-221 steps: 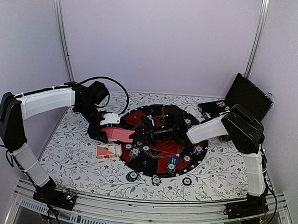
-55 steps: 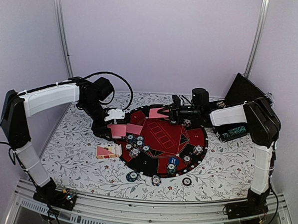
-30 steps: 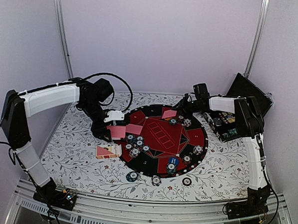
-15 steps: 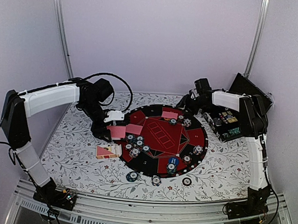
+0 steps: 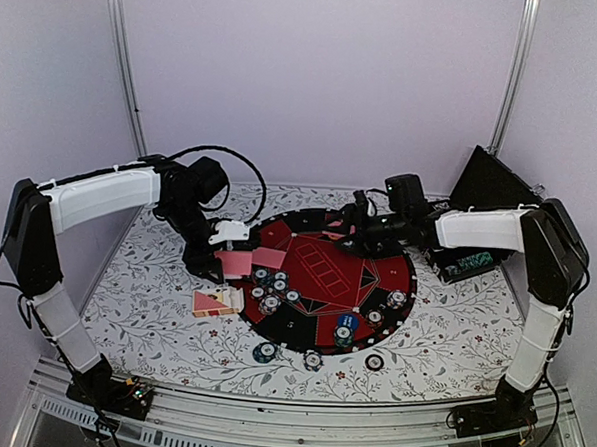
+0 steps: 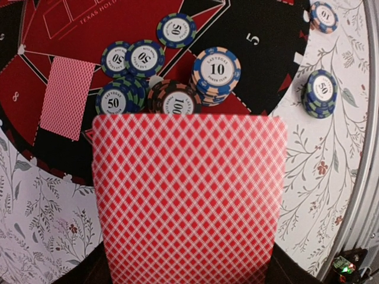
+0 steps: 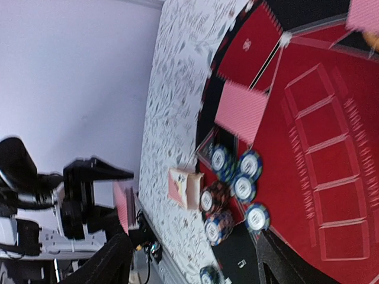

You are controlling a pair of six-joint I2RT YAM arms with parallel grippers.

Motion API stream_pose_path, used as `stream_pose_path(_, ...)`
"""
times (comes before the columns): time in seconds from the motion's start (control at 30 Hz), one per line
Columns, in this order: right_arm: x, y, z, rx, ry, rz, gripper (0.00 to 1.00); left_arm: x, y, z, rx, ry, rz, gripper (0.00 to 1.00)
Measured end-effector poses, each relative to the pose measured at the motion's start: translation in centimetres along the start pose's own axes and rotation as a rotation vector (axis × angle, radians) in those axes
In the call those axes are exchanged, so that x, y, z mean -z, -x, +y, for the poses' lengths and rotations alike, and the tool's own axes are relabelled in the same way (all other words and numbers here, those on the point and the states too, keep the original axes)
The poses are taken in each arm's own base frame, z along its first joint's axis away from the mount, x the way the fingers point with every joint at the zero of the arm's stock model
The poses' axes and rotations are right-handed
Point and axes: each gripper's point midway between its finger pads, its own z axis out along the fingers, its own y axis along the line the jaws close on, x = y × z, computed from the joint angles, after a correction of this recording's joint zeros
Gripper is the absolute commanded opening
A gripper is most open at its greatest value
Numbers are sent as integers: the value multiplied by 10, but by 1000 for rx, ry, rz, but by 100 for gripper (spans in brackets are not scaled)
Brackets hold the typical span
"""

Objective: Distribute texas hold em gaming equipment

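Note:
My left gripper [image 5: 224,252] is shut on a deck of red-backed playing cards [image 6: 188,195] at the mat's left rim; the deck hides the jaws in the left wrist view. One card [image 5: 270,257] lies face down on the round red-and-black mat [image 5: 326,275] beside it, also in the left wrist view as a card [image 6: 66,97]. Poker chips [image 6: 216,70] cluster close by. My right gripper [image 5: 352,221] hovers open and empty over the mat's far side, its fingers [image 7: 112,260] spread wide. Just under it lies a second card [image 5: 330,228], partly hidden.
A card box [image 5: 214,302] lies left of the mat. Loose chips [image 5: 313,360] sit on the flowered cloth near the front edge, and more chips [image 5: 345,326] on the mat's near right. The black hinged case [image 5: 491,189] stands open at the back right.
The right gripper's jaws have opened, leaving a card on the mat's far side. That arm drew back right, then swung in over the mat. The left arm stayed still.

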Motion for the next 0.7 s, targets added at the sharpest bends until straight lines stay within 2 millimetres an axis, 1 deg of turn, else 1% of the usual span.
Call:
stream_pose_path(0.07,-17,-42,11,-22,52,92,76,0,0,0,0,0,0,22)
stream_pose_path(0.1,-24,-58,19,-27,79,128,77,0,0,0,0,0,0,22)
stream_pose_path(0.17,-36,-84,37,-33,139,191,77,0,0,1,1,1,0,22)
stream_pose_path(0.23,-45,-102,56,-31,198,235,77,0,1,1,2,2,-1,22)
stream_pose_path(0.33,-57,-112,69,-38,249,266,78,0,1,1,4,3,-3,22)
stream_pose_path(0.43,-71,-109,75,-55,283,277,77,1,2,2,6,5,-4,22)
stream_pose_path(0.5,-82,-108,75,-69,296,283,77,1,2,2,6,6,-6,22)
stream_pose_path(0.7,-102,-113,73,-106,314,311,77,4,4,4,7,12,-12,22)
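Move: The left hand still pinches the card deck, whose middle sits only about 2 cm to the right of its hand point. From the empty right hand the deck lies some 22 cm left, 10 cm back and 3 cm lower. Nearest on the table, roughly 11 cm below the right hand, are a dealt card 14 cm left and level with it, and the chip stacks 13 cm left and 9 cm back. The open card box is 25 cm left and 12 cm back. With no contact yet, the right hand swings towards the deck that the left hand keeps gripping nearly still. It goes back and left together at first, then almost straight left at the same height, about 14 cm left and 9 cm back in all. Its fingers stay wide open while the wrist turns some 25 degrees, counter-clockwise and levelling to point at the deck. ##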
